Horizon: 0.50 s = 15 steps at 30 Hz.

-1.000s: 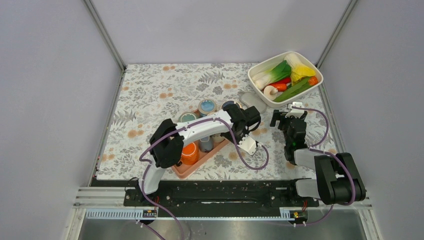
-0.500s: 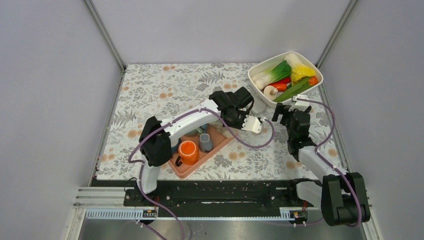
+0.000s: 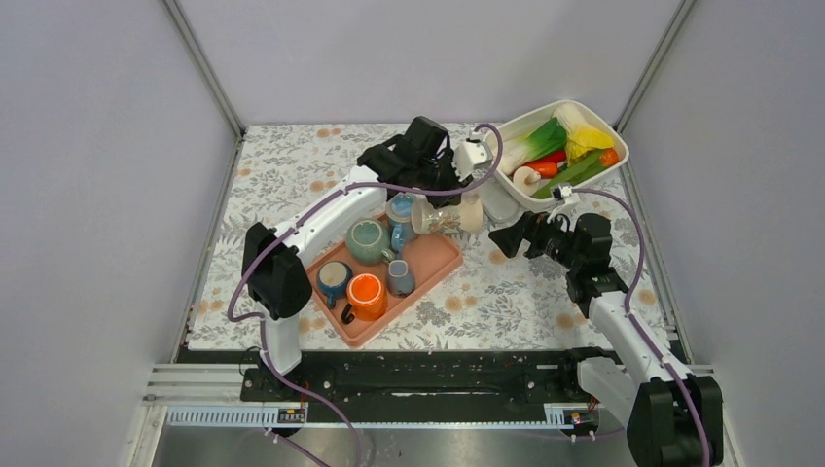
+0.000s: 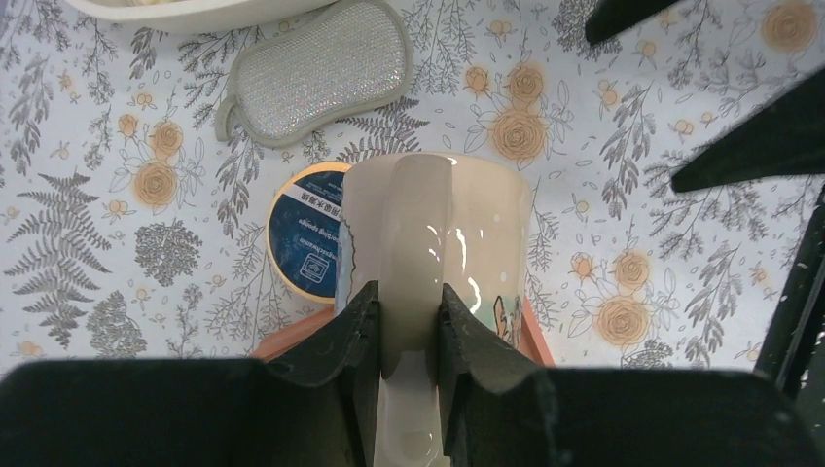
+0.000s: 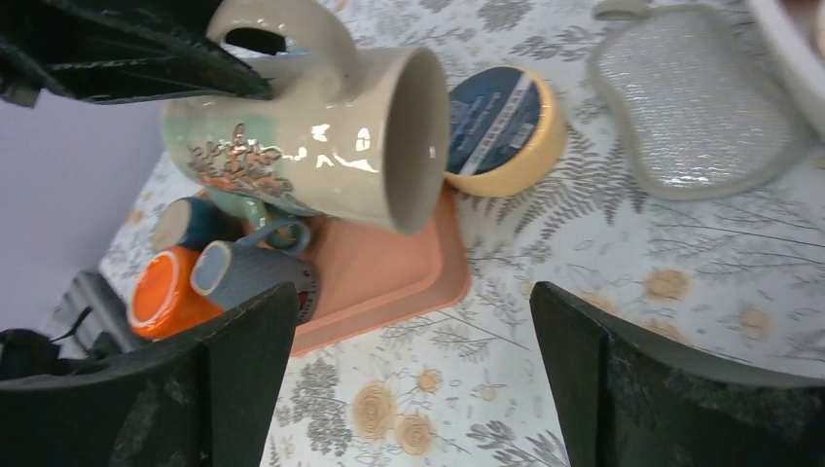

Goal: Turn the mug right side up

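Note:
A cream mug (image 3: 449, 216) with a teal floral band hangs on its side above the tray's far right corner, its mouth turned toward the right arm. My left gripper (image 3: 435, 193) comes down from above and is shut on the mug's handle (image 4: 411, 243); its fingers (image 4: 360, 331) pinch the handle from both sides. In the right wrist view the mug (image 5: 311, 146) fills the upper left, its mouth (image 5: 420, 136) facing right. My right gripper (image 3: 508, 236) stands open just right of the mug, nothing between its fingers (image 5: 243, 360).
An orange tray (image 3: 438, 263) holds several upside-down mugs, among them a teal one (image 3: 368, 240) and an orange one (image 3: 366, 295). Below the held mug lies a yellow tape roll (image 4: 306, 233). A grey sponge (image 4: 321, 73) sits to the right of it. A white bowl (image 3: 603, 185) of vegetables stands at the back right.
The left arm has lifted the mug from beside the tray's right edge and swung it up and back. The right arm has reached left toward it, its jaws still wide.

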{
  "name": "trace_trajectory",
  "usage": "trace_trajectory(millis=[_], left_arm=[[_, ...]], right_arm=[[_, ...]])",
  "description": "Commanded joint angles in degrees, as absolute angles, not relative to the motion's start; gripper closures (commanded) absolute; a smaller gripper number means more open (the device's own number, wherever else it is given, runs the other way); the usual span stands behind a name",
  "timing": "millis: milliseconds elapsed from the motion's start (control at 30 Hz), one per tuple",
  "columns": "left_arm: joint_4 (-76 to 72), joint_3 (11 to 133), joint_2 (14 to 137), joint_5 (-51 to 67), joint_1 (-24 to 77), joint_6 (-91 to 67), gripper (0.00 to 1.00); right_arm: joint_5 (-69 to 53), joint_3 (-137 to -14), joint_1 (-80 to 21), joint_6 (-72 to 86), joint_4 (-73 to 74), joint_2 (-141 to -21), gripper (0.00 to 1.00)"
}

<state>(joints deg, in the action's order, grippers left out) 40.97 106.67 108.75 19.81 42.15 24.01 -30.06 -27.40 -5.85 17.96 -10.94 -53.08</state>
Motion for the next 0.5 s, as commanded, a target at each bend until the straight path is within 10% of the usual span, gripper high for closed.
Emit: trace_trajectory(millis=[0,467], left_arm=[[34.16,109.07,102.63,27.64,41.94,18.12,1.00],[35.55,110.79,101.02,39.19,41.95,14.11,1.00]], right_arm=[[-45.15,-27.57,-5.72,23.63,-21.48,-56.18,0.01],[-50.73,-32.61,-8.29,24.90,-29.91,-63.50,0.07]])
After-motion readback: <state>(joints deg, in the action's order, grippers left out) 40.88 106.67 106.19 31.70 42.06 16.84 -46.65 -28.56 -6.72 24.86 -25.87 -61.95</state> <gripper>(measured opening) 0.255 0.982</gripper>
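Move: The mug hangs sideways in the left fingers by its handle, mouth to the right, its middle about 5 cm below that hand, 3 cm back and 1 cm left. From the right hand it is some 14 cm left, 6 cm ahead and about level. The blue-topped roll lies on the table 9 cm ahead and 12 cm left of the right hand, the grey pad 12 cm ahead and 1 cm left, both some 16 cm lower. The mug, still pinched by its handle in the left hand, is brought back about 4 cm and lifted 3 cm, with a slight drift right and a tilt of some 10 degrees that raises its mouth end. The right hand, fingers kept wide open, reaches about 5 cm left and 2 cm up to the mouth end, turning counter-clockwise some 15 degrees, and slows as it comes close. ##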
